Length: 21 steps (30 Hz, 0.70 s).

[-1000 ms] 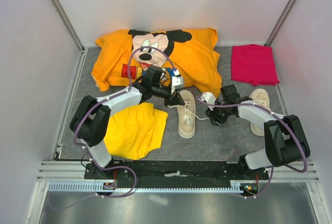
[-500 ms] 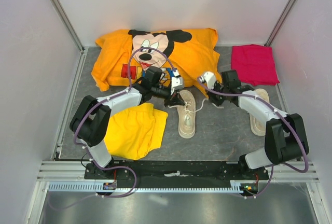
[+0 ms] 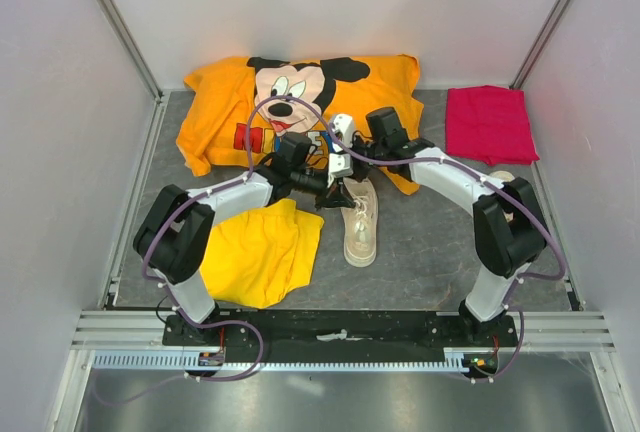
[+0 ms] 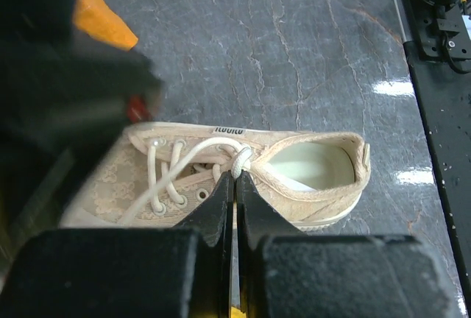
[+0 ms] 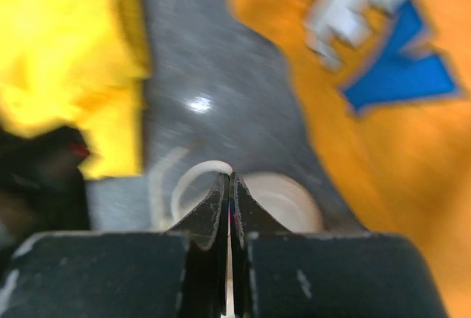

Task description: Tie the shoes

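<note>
One cream-beige shoe (image 3: 361, 224) lies in the middle of the mat; in the left wrist view (image 4: 294, 174) its white laces run loose over the eyelets. My left gripper (image 3: 336, 192) is shut on a white lace (image 4: 241, 162) at the shoe's tongue. My right gripper (image 3: 339, 164) hovers just beyond the shoe's far end, close to the left gripper, shut on a loop of lace (image 5: 197, 174). The second shoe (image 3: 504, 178) at the right is mostly hidden under my right arm.
Yellow shorts (image 3: 258, 250) lie left of the shoe. An orange Mickey Mouse shirt (image 3: 370, 102) covers the back of the mat, right under the right gripper. A folded pink-red cloth (image 3: 488, 123) lies at the back right. Walls close in on three sides.
My right gripper has swung left and farther back, from right of the shoe to over its far end, pulling the lace along. My left gripper has stayed at the shoe.
</note>
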Each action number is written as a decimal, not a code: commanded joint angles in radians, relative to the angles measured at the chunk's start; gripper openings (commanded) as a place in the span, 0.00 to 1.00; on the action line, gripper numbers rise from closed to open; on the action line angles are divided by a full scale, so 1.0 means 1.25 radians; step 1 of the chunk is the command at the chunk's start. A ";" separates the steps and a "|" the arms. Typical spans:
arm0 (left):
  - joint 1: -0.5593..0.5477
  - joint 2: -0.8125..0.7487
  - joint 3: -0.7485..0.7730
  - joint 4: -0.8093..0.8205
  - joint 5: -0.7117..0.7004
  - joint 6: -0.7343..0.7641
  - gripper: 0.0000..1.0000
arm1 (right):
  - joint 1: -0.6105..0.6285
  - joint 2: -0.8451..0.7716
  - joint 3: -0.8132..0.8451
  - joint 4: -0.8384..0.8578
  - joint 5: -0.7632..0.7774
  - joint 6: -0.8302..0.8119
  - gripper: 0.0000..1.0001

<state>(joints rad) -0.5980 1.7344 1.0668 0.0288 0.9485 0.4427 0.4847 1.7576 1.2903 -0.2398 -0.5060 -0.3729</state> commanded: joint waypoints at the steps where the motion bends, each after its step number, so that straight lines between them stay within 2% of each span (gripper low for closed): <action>1: -0.005 -0.049 -0.014 0.026 0.020 0.024 0.01 | 0.020 0.005 0.049 -0.017 -0.123 0.058 0.09; 2: -0.005 -0.049 -0.018 0.026 0.018 0.024 0.02 | 0.016 -0.005 0.046 -0.031 -0.125 0.047 0.31; 3: -0.005 -0.050 -0.019 0.027 0.014 0.023 0.02 | 0.015 -0.014 0.042 -0.047 -0.125 0.042 0.43; 5: -0.005 -0.047 -0.020 0.030 0.014 0.014 0.02 | -0.006 -0.050 0.033 -0.076 -0.125 0.039 0.60; 13: -0.005 -0.012 -0.007 0.075 0.003 -0.025 0.02 | -0.074 -0.154 -0.006 -0.219 -0.168 0.012 0.61; 21: -0.005 0.013 0.013 0.096 -0.003 -0.053 0.02 | -0.083 -0.192 -0.088 -0.213 -0.258 0.076 0.56</action>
<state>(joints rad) -0.5980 1.7306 1.0435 0.0921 0.9432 0.4160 0.3775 1.5192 1.2247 -0.4911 -0.7319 -0.3302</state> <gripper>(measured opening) 0.026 0.581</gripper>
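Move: Roughly 10 cm back, 2 cm to the right and a touch below the right fingertips, which hold the free lace end, the left hand pinches the other lace at the shoe's throat, right at its own hand point. The shoe's middle lies about 11 cm back, 3 cm right and 7 cm below the right hand. The Mickey cloth's middle is some 12 cm ahead of it and 10 cm left, the yellow cloth's about 19 cm back and 19 cm left. Finishing its sweep with about 2 cm more left and back, the right hand opens to a little over half and lets go of the lace end. It then swings some 6 cm right while rising about 5 cm, and draws back towards the left fingertips, open and tipped down some 10 degrees. The left hand keeps its pinch, swaying barely a centimetre. ##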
